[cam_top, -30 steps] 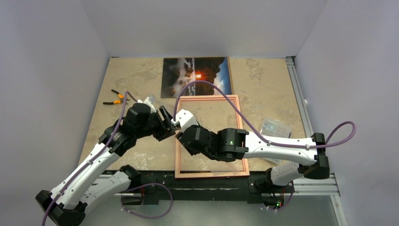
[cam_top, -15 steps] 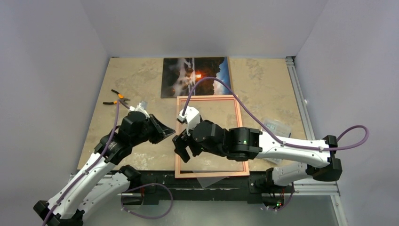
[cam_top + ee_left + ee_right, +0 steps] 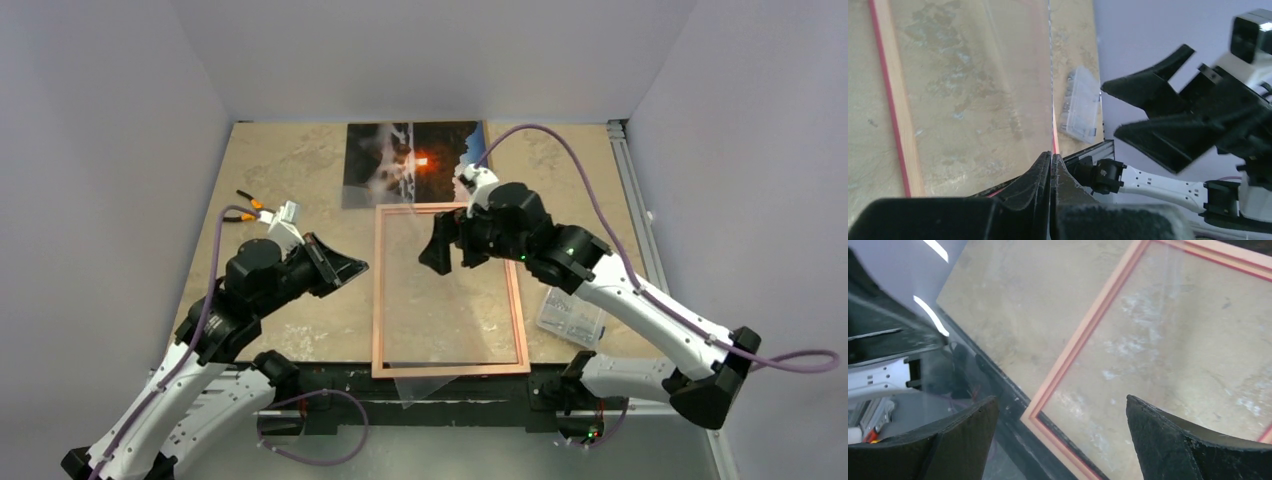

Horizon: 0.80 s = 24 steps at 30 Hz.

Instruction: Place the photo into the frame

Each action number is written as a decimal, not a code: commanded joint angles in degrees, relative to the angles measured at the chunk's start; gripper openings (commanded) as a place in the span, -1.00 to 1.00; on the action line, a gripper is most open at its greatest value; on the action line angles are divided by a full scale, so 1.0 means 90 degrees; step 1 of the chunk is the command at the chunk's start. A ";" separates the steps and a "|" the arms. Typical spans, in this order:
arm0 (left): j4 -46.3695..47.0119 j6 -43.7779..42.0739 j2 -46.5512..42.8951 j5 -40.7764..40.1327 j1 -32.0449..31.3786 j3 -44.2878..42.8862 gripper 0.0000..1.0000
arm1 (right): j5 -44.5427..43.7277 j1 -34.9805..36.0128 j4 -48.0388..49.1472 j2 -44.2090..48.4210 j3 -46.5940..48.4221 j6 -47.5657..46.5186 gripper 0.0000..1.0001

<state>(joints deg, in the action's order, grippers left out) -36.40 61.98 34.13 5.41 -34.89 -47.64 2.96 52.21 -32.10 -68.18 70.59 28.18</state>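
The photo [image 3: 415, 162] lies face up at the back of the table, beyond the frame. The frame [image 3: 378, 300] lies flat at centre, pink border showing [image 3: 895, 125] [image 3: 1083, 335]. My left gripper [image 3: 358, 267] sits just left of the frame's left rail, shut on the edge of a clear sheet [image 3: 420, 383]. That sheet rises edge-on from the jaws [image 3: 1050, 154] and hazes the view over the frame. My right gripper [image 3: 445, 255] hovers open above the frame's upper half, with nothing between its fingers [image 3: 1060, 397].
Orange-handled pliers [image 3: 243, 208] lie at the left of the table. A clear plastic box of small parts [image 3: 570, 312] [image 3: 1080, 107] sits right of the frame. An aluminium rail [image 3: 635, 200] runs along the table's right edge, and walls close in on three sides.
The two grippers met at the frame's left rail. The left one has shut on the clear sheet and risen a little; the right one has opened and swung back over the frame's upper half.
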 commanded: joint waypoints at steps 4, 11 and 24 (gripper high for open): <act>0.1462 -0.0491 -0.0206 0.0743 -0.0010 -0.0367 -1.00 | 0.2256 -0.2123 0.0412 0.0905 -0.0896 -0.0145 0.97; 0.2068 -0.0486 -0.0536 0.0841 -0.0015 -0.0304 -1.00 | 0.5147 -0.3834 0.2010 0.0962 -0.2211 0.0387 0.97; 0.2353 -0.0099 -0.0818 0.0985 -0.0015 -0.0735 -1.00 | 0.7067 -0.4957 0.5429 0.1000 -0.3566 0.1828 0.97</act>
<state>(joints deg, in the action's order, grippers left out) -20.84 59.42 27.07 12.29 -34.89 -50.43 59.44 7.70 0.14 -60.23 40.91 38.20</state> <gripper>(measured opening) 0.004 0.983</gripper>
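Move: The left gripper still pinches the clear sheet by its left side; the sheet's middle lies about 10 cm to its right, level with it in reach and some 6 cm below. The wooden frame's middle is about 4 cm ahead of this gripper, 16 cm right and 25 cm down; the photo is roughly 34 cm ahead and 9 cm right. From the open right gripper the sheet's middle is about 4 cm left, 2 cm back and 7 cm down. Draw the wide-open right gripper about 10 cm to the right and some 4 cm forward, out towards the sheet's free right side, dipping late by about 3 cm and rolling until its fingers point nearly level to the left. Meanwhile keep the left fingers shut on the sheet, lift it about 11 cm and tip those fingers up some 20 degrees. ##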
